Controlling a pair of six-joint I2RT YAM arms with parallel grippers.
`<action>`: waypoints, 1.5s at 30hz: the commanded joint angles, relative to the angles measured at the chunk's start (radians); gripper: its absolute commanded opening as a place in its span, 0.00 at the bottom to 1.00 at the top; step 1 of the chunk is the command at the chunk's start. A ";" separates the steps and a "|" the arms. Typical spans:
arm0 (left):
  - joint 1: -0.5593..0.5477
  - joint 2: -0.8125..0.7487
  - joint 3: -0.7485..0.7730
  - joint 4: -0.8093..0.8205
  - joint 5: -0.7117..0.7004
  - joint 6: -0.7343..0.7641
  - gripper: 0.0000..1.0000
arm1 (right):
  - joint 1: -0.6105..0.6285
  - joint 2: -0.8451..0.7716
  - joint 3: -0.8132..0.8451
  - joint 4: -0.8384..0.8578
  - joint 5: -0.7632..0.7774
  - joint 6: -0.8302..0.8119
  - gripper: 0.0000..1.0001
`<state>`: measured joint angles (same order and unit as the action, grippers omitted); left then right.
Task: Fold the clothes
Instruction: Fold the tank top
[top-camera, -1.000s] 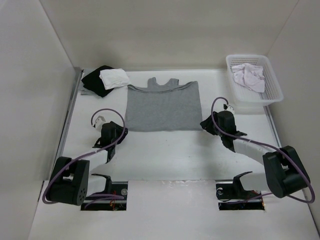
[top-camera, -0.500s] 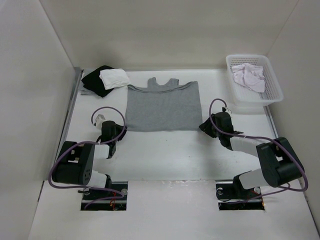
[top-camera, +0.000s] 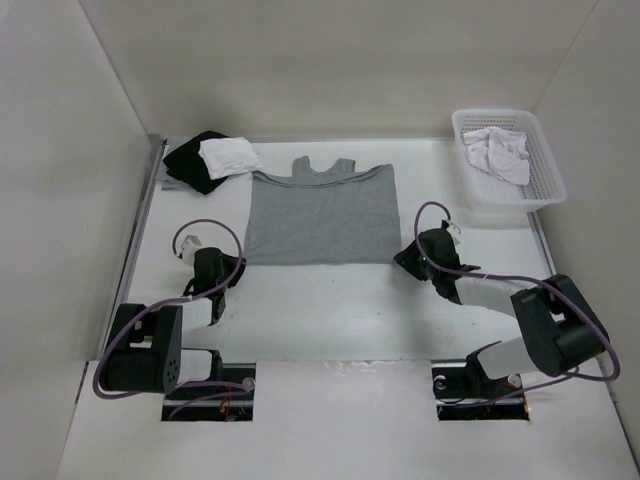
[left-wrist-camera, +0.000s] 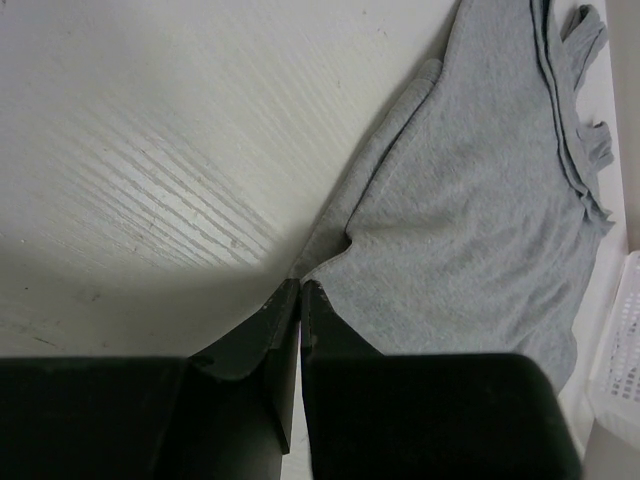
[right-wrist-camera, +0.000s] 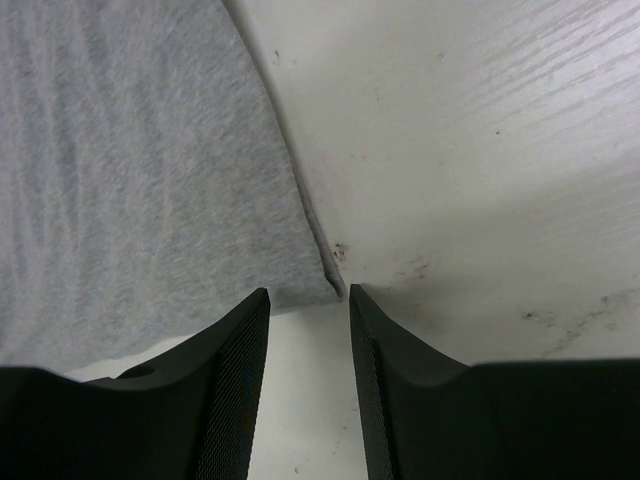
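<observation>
The clothes (top-camera: 320, 215), one plain grey knit top, lie flat in the middle of the table with the straps at the far edge. My left gripper (top-camera: 236, 262) is at the near left corner. In the left wrist view its jaws (left-wrist-camera: 300, 286) are shut on that corner, and the clothes (left-wrist-camera: 470, 200) are drawn into a point at the tips. My right gripper (top-camera: 404, 258) is at the near right corner. It stands open (right-wrist-camera: 308, 294), and the hem corner of the clothes (right-wrist-camera: 130, 170) lies just in front of the gap between its fingers, flat on the table.
A white basket (top-camera: 545, 190) at the back right holds a pale pink-white cloth (top-camera: 497, 152). A black cloth (top-camera: 188, 162) with a white cloth (top-camera: 230, 157) on it lies at the back left. White walls enclose the table on the left, the far side and the right.
My left gripper has shut on the near left corner and drawn it slightly to the left. My right gripper has come down at the near right corner, still open.
</observation>
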<state>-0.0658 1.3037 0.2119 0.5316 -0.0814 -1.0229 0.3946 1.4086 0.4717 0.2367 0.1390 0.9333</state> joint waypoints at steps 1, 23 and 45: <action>0.010 -0.003 -0.003 0.016 0.031 0.018 0.01 | 0.019 0.021 0.028 0.000 0.039 0.038 0.41; -0.001 -0.055 0.006 0.013 0.046 0.015 0.01 | 0.063 0.072 0.062 0.021 0.174 0.113 0.06; -0.133 -0.982 0.667 -0.798 -0.067 0.173 0.00 | 0.748 -0.905 0.634 -0.820 0.752 -0.286 0.00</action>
<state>-0.1921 0.3080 0.8455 -0.1276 -0.1173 -0.8871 1.0489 0.4999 1.0298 -0.4286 0.7391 0.7113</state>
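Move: The right hand, still open, straddles the near-right hem corner of the tank top, which lies about 1 cm ahead, 0 cm sideways and 1 cm below its hand point. The left hand already pinches the near-left hem corner, right at its fingertips. The tank top's middle lies some 13 cm ahead and 19 cm left of the right hand. The white basket is roughly 27 cm ahead of that hand and 28 cm to its right; from the left hand, the white cloth sits about 28 cm ahead and 4 cm left. While the left hand keeps its pinch and waits almost in place at the table, the right fingers creep about 1 cm forward and close on the near-right hem corner. Then both hands sweep up together, fast, by some 40 cm, drawing about 13 cm back towards the bases, and the wrists tip the fingers upward, the left by about 55 degrees and the right a little less, carrying the hem between them. ##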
